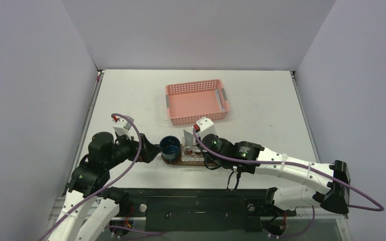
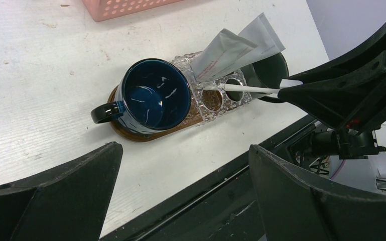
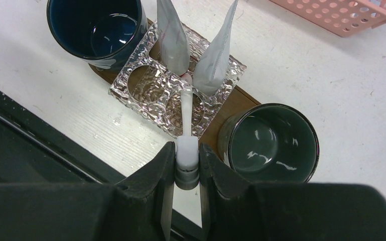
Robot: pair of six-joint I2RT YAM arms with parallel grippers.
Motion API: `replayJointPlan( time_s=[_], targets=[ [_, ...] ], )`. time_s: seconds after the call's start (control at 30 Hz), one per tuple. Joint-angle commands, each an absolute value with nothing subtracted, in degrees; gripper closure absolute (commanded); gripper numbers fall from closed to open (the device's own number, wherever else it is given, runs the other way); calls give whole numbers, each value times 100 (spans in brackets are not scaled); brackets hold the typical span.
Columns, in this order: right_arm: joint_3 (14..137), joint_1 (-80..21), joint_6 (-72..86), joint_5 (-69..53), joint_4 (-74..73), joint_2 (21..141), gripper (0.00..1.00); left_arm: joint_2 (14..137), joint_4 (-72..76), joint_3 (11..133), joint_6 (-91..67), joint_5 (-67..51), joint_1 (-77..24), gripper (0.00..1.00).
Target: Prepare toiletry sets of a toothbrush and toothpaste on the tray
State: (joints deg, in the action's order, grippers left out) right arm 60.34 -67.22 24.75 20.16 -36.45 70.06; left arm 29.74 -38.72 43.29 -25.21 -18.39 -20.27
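The dark brown oval tray [image 3: 238,98] lies near the table's front edge. It carries a blue mug [image 3: 98,27], a clear square holder [image 3: 145,85] and a dark green mug [image 3: 268,143]. Two white toothpaste tubes [image 3: 173,40] stand in the holder's far holes. My right gripper [image 3: 186,155] is shut on the thick end of a white toothbrush [image 3: 186,120], whose far end points into a near hole of the holder. My left gripper [image 2: 183,148] is open and empty, high over the table just left of the blue mug [image 2: 153,95].
A pink perforated basket [image 1: 196,103] stands behind the tray, with a slim grey item [image 1: 222,99] along its right wall. The black mounting rail [image 1: 196,198] runs along the near table edge. Grey walls close the left, right and back.
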Motion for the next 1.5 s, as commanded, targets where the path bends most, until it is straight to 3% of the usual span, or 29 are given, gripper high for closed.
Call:
replayJointPlan(
  time_s=[0.0,0.33,0.53,0.97,1.47],
  targets=[
    [6016,-6767,2495,2298,-3463,7035,95,2969,-3546,4316,-2484,-1811,-2056,4],
    [6066,-6797,2404,2166,-3474,6824,67,2979,-3549,4310,-2487,-1809,-2057,4],
    [6097,-6798,2336,2130,-3491,6554,60,3005,-3547,4317,-2486,-1811,-2057,4],
    [6406,-6619,2070,2474,-3635,6091,55,3132,-3557,4367,-2482,-1832,-2048,4],
    [7144,-5230,1725,1851,-3575,6537,55,3916,-3314,4785,-2446,-1541,-2046,4]
  ],
)
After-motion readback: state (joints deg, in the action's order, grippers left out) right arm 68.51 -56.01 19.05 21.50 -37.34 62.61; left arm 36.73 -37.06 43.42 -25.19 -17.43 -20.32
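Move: The right gripper holds the upper end of the white toothbrush, whose lower end is already in the clear holder; the holder's middle lies about 6 cm ahead, 4 cm left and 10 cm below. The green mug stands some 6 cm ahead and 7 cm right, the blue mug 6 cm ahead and 16 cm left, both about 9 cm lower. From the left gripper the holder is roughly 9 cm ahead, 14 cm right and 14 cm down. Hold the right gripper still while you open it about halfway and let go of the toothbrush. Then lift away from the holder, about 10 cm in all, swinging forward some 6 cm and right over the green mug on the later part, fingers tipping up and turning slightly clockwise. Late on, ease the left gripper, still open, about 2 cm forward and down. ##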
